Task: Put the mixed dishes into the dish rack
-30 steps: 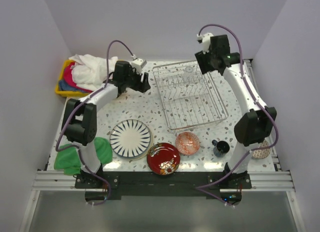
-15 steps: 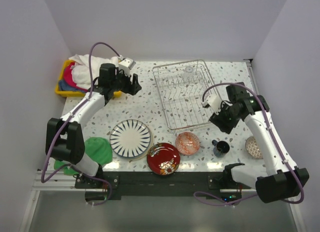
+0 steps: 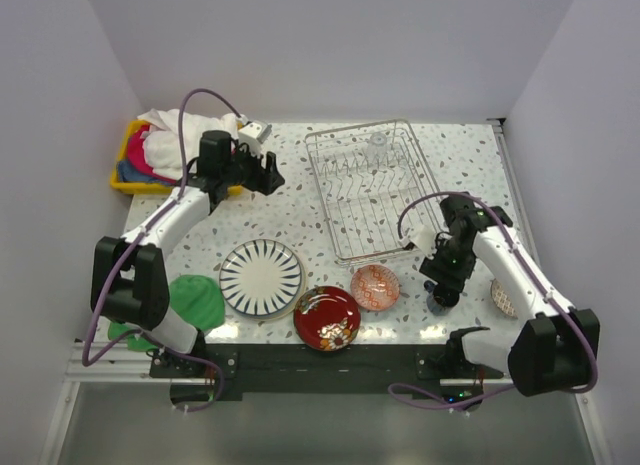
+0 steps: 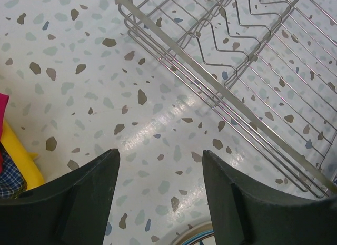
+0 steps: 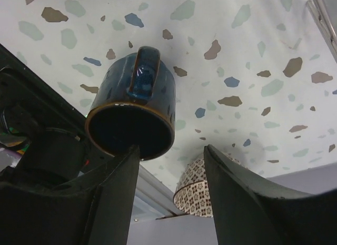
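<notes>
The dish rack [image 3: 378, 192] is a silver wire basket at the back centre, with a small clear glass [image 3: 377, 145] in its far end. On the table in front lie the striped white plate [image 3: 261, 276], the red floral plate [image 3: 327, 318] and the orange-red bowl [image 3: 375, 286]. My right gripper [image 3: 444, 283] hangs open just over the dark blue mug [image 5: 134, 110]. The mug's rim touches the left finger's tip and nothing is held. The brown-white bowl [image 5: 202, 189] sits beyond it. My left gripper [image 3: 270, 174] stands open and empty left of the rack [image 4: 237, 55].
A yellow bin [image 3: 135, 172] heaped with cloths stands at the back left, with its corner [image 4: 16, 163] close to my left fingers. A green cloth [image 3: 195, 303] lies at the front left. The table's front rail is just beyond the mug and the bowl.
The right arm swung from above the rack's far end down to the mug at the front right, its jaws narrowing a little. The left gripper drew back slightly leftward.
</notes>
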`<state>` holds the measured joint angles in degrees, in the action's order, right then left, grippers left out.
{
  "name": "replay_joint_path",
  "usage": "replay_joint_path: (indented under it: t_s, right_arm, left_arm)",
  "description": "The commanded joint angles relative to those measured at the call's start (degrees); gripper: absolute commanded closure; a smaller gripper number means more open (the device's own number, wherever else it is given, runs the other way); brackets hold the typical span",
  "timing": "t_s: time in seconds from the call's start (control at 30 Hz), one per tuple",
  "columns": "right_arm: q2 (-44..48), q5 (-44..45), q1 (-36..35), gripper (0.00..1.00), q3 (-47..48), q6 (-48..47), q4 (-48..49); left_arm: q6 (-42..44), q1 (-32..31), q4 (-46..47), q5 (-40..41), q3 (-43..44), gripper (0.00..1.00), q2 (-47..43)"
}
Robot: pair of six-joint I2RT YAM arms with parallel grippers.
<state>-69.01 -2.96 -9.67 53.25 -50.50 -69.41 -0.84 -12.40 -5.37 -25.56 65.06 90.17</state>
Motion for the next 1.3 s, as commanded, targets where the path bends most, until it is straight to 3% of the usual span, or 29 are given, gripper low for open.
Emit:
replay_joint_path:
  t_s: [0.0, 0.1, 0.2, 0.23, 0.33, 0.47, 0.63, 0.73, 0.77, 0.83, 0.9, 0.97, 1.07, 1.27]
  right_arm:
    - [-2.8, -0.1, 0.2, 0.44, -3.3, -2.0, 5.0]
    - [-5.2, -0.6, 0.3, 0.48, -4.3, -2.0, 7.5]
    - [-6.2, -1.8, 0.2, 0.65, -3.0, -2.0, 6.5]
    - [-6.2, -2.0, 0.3, 0.81, -2.5, -2.1, 5.6]
    - [-3.9, -2.7, 0.3, 1.0, 1.2, -4.9, -0.6]
    - [1.3, -2.0, 0.3, 1.0, 8.4, -13.5, -11.5]
    - [4.8, -1.2, 0.3, 1.0, 20.1, -17.8, -12.7]
    - [7.7, 0.4, 0.1, 1.0, 21.9, -14.5, 3.3]
    - [8.5, 1.7, -0.3, 1.0, 21.2, -12.1, 15.1]
    - [11.0, 4.8, -1.8, 1.0, 16.4, -10.0, 28.3]
    - [12.1, 12.4, -6.7, 1.0, 9.4, -10.1, 48.4]
    - [12.4, 16.7, -12.6, 1.0, 1.6, -14.4, 68.8]
    - [9.5, 19.0, -19.3, 1.0, -3.8, -20.1, 88.2]
    - [-2.8, 23.8, -29.0, 1.0, -9.0, -32.0, 118.0]
  left_arm:
    - [-0.3, 0.1, 1.1, -2.1, -1.2, 0.31, -2.4]
    - [-1.7, 0.1, 1.1, -2.8, -1.2, 0.31, -2.5]
    - [-4.0, 0.1, 1.5, -3.6, -1.5, 0.31, -3.1]
    - [-4.9, 0.1, 1.6, -3.8, -1.6, 0.31, -3.4]
    - [-10.4, 0.1, 1.8, -5.4, -1.6, 0.3, -4.3]
    - [-22.4, 0.1, 3.3, -12.6, -0.5, 0.22, -3.6]
    - [-39.7, 0.1, 13.2, -17.2, -0.8, 0.17, -1.1]
    - [-45.2, -0.3, 18.4, -19.0, 0.6, 0.17, 1.2]
    - [-46.3, -0.4, 20.5, -19.6, 1.0, 0.16, 1.8]
    - [-50.2, -0.8, 23.3, -19.8, 1.6, 0.16, 2.7]
    - [-54.1, -1.3, 25.2, -18.7, 2.2, 0.15, 3.8]
    - [-56.3, -2.4, 28.1, -18.9, 2.9, 0.14, 4.7]
    - [-58.4, -4.1, 30.6, -19.0, 3.9, 0.11, 5.8]
    - [-60.2, -5.3, 33.6, -17.6, 5.5, 0.09, 7.6]
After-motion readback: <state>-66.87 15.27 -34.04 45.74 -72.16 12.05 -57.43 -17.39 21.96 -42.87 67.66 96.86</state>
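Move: My right hand hangs over the mug, whose middle is about 2 cm back, 3 cm left and 6 cm below it. The speckled bowl stands some 17 cm to the mug's right, the orange bowl about 15 cm to its left, and the rack's middle 21 cm ahead and 16 cm left of my hand. From my left hand the mug is roughly 36 cm right and 26 cm back, the rack's middle 23 cm right and 2 cm back, the glass 23 cm right and 8 cm ahead. I lower my right hand some 4 cm, shut the fingers on the mug's wall at the rim, then lift and carry it forward about 20 cm, up, and finally left over the rack, swinging the fingers from straight down to nearly level. My left hand moves right and up towards the mug, about 11 cm across, rolling its left side down some 45 degrees and opening wider, without touching. ##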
